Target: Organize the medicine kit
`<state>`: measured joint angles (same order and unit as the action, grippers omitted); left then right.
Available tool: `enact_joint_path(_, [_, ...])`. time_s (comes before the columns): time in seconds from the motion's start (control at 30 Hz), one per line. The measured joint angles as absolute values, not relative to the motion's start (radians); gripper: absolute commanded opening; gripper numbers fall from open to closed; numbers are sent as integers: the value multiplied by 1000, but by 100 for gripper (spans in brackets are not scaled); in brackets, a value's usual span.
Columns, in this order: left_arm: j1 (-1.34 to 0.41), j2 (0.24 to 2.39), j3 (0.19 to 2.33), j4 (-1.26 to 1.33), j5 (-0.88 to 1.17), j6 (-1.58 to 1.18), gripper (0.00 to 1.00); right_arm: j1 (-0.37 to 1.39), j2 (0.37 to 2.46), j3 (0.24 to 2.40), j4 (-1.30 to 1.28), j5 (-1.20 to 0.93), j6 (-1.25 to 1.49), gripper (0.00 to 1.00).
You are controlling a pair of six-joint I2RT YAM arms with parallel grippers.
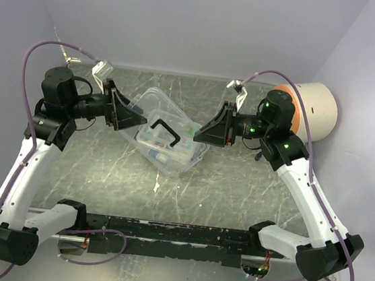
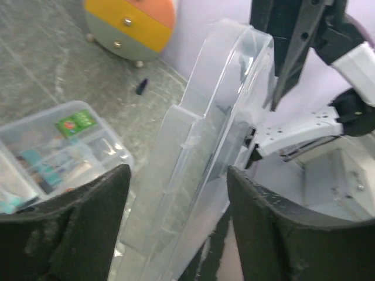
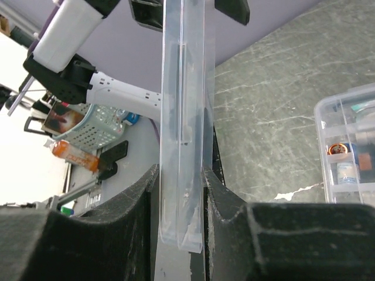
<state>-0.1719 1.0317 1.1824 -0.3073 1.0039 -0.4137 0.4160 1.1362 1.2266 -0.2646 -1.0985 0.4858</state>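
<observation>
The medicine kit's clear base (image 1: pixel 177 156), packed with small items, sits mid-table and also shows in the left wrist view (image 2: pixel 58 140) and the right wrist view (image 3: pixel 348 146). Its clear lid (image 1: pixel 152 104), with a black handle (image 1: pixel 165 130), is lifted off the base and held between both arms. My right gripper (image 1: pixel 200 134) (image 3: pixel 180 175) is shut on the lid's edge (image 3: pixel 183 117). My left gripper (image 1: pixel 129 115) (image 2: pixel 179 175) is open; its fingers (image 2: pixel 105 199) stand on either side of the lid's other end (image 2: pixel 217 117), with gaps to both.
A large cream-and-orange cylinder (image 1: pixel 313 109) (image 2: pixel 130 23) lies at the back right by the wall. A small dark item (image 2: pixel 142 86) lies on the table near it. A white scrap (image 1: pixel 157 187) lies in front of the kit. Walls close in on three sides.
</observation>
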Motion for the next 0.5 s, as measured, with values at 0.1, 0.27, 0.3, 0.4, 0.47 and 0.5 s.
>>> enact_joint_path(0.1, [-172, 1011, 1129, -258, 1066, -477, 60, 416, 1137, 1231, -270, -1122, 469, 16])
enact_joint_path(0.27, [-171, 962, 1077, -186, 1124, -563, 47, 404, 1145, 1241, -274, -1146, 464, 16])
enact_joint_path(0.3, [-169, 952, 1072, -171, 1129, -579, 47, 400, 1148, 1242, -274, -1153, 464, 16])
enact_joint_path(0.4, [-167, 921, 1059, -126, 1138, -619, 51, 390, 1154, 1242, -263, -1182, 465, 16])
enact_joint_path(0.47, [-167, 910, 1057, -115, 1141, -628, 52, 384, 1156, 1242, -251, -1201, 468, 16])
enact_joint_path(0.5, [-167, 907, 1057, -115, 1143, -628, 52, 381, 1158, 1242, -245, -1209, 471, 16])
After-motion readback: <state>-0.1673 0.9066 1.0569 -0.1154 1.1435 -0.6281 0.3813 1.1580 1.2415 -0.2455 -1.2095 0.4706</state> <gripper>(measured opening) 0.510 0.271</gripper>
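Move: The lid with the black handle is level in the right hand's grip, its middle about 12 cm to that hand's left at about the same height. From the left hand, its middle is some 11 cm right and 4 cm back, the near edge already between the open fingers. The medicine box, with the compartment tray in its top, lies roughly 22 cm below both hands: about 12 cm right and 5 cm ahead of the left, about 12 cm left and 7 cm ahead of the right. The lid's left edge is closed on by the left hand, its fingers going from wide open to about half open on the rim as it draws back some 5 cm towards the base, rising about 1.5 cm late on and turning slightly clockwise. The right hand keeps its pinch on the other edge, nearly in place. ##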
